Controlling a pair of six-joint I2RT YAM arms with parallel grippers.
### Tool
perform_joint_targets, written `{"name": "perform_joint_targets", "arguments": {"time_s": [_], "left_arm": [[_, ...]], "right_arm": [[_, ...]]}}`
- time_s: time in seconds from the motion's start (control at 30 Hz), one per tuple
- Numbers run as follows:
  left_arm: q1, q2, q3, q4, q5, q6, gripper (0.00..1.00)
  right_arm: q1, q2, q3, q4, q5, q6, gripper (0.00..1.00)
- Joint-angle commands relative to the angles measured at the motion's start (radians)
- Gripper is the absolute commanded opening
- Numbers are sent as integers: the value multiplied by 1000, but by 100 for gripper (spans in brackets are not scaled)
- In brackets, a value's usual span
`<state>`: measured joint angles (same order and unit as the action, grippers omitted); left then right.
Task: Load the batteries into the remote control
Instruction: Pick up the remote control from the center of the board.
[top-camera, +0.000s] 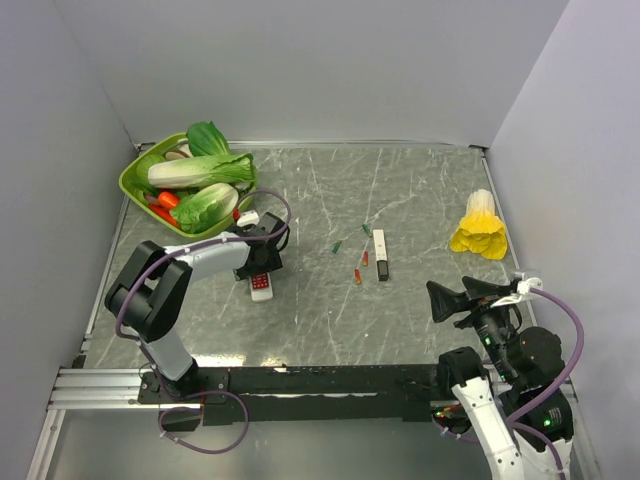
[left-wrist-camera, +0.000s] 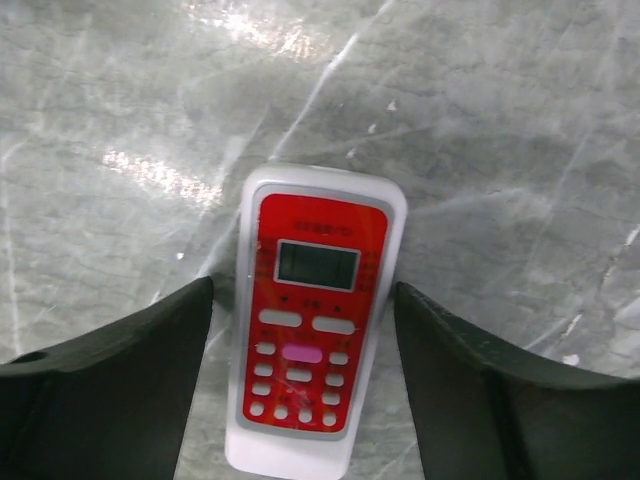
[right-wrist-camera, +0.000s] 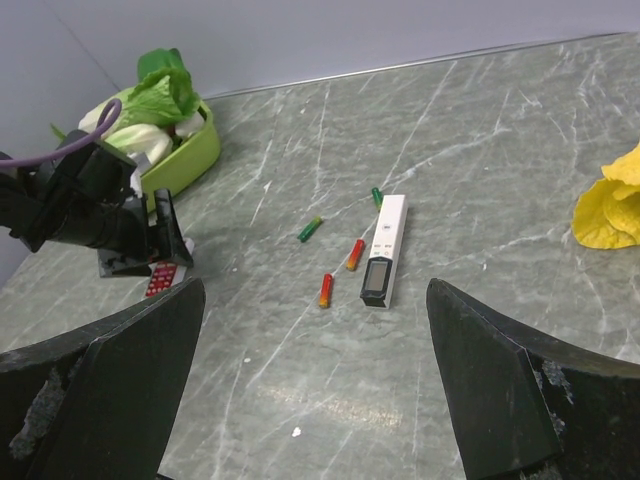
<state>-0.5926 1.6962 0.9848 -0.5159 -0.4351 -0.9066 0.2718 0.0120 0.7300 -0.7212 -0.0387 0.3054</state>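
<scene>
The remote control (left-wrist-camera: 315, 320) lies face up on the marble table, red front with pale buttons and a small display; it also shows as the remote control (top-camera: 261, 286). My left gripper (left-wrist-camera: 302, 290) is open and straddles it, a dark finger on each side with a gap to the casing. Two orange-red batteries (right-wrist-camera: 326, 289) (right-wrist-camera: 355, 254) lie mid-table, seen from above as the batteries (top-camera: 357, 275) (top-camera: 365, 258). My right gripper (right-wrist-camera: 315, 285) is open and empty, held above the near right of the table, well short of the batteries.
A narrow white-and-black bar (right-wrist-camera: 385, 250) lies beside the batteries, with two small green pieces (right-wrist-camera: 310, 229) (right-wrist-camera: 377, 196) nearby. A green basket (top-camera: 135, 180) of vegetables stands at the back left, close to the left arm. A yellow object (top-camera: 480, 225) lies at the right.
</scene>
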Motion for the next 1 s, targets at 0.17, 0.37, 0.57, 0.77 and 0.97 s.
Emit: {"name": "perform_joint_targets", "arguments": {"time_s": [0.17, 0.37, 0.57, 0.77, 0.97], "left_arm": [[8, 17, -34, 57, 90, 29, 52], [8, -101, -74, 120, 174, 54, 34], [8, -348, -156, 244, 286, 69, 19], [8, -553, -245, 474, 476, 35, 16], [8, -667, -334, 738, 604, -78, 8]], "right_arm": [[7, -29, -6, 22, -59, -11, 100], [7, 34, 0, 31, -182, -15, 100], [7, 129, -61, 176, -398, 53, 100], [9, 281, -205, 475, -633, 118, 100], [39, 374, -329, 783, -676, 166, 100]]}}
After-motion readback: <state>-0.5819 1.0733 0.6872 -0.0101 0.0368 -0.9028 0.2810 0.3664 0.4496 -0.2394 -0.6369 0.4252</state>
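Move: The remote lies flat right between the left gripper's open fingers, its middle about 1 cm back of the hand point, at the same height. The nearer orange battery is roughly 22 cm to the right and 1 cm back; the nearer green one some 17 cm right and 5 cm ahead. The vegetable basket sits about 17 cm left and 20 cm ahead. From the right hand the remote is about 15 cm ahead, 38 cm left and 27 cm below. Close the left fingers on the remote's long sides, then lift it about 17 cm while carrying it some 8 cm right and slightly back, swinging the fingertips up from the table and over to the right. Meanwhile bring the open right gripper about 11 cm left towards the remote, then sinking too, turning some 35 degrees counter-clockwise. ##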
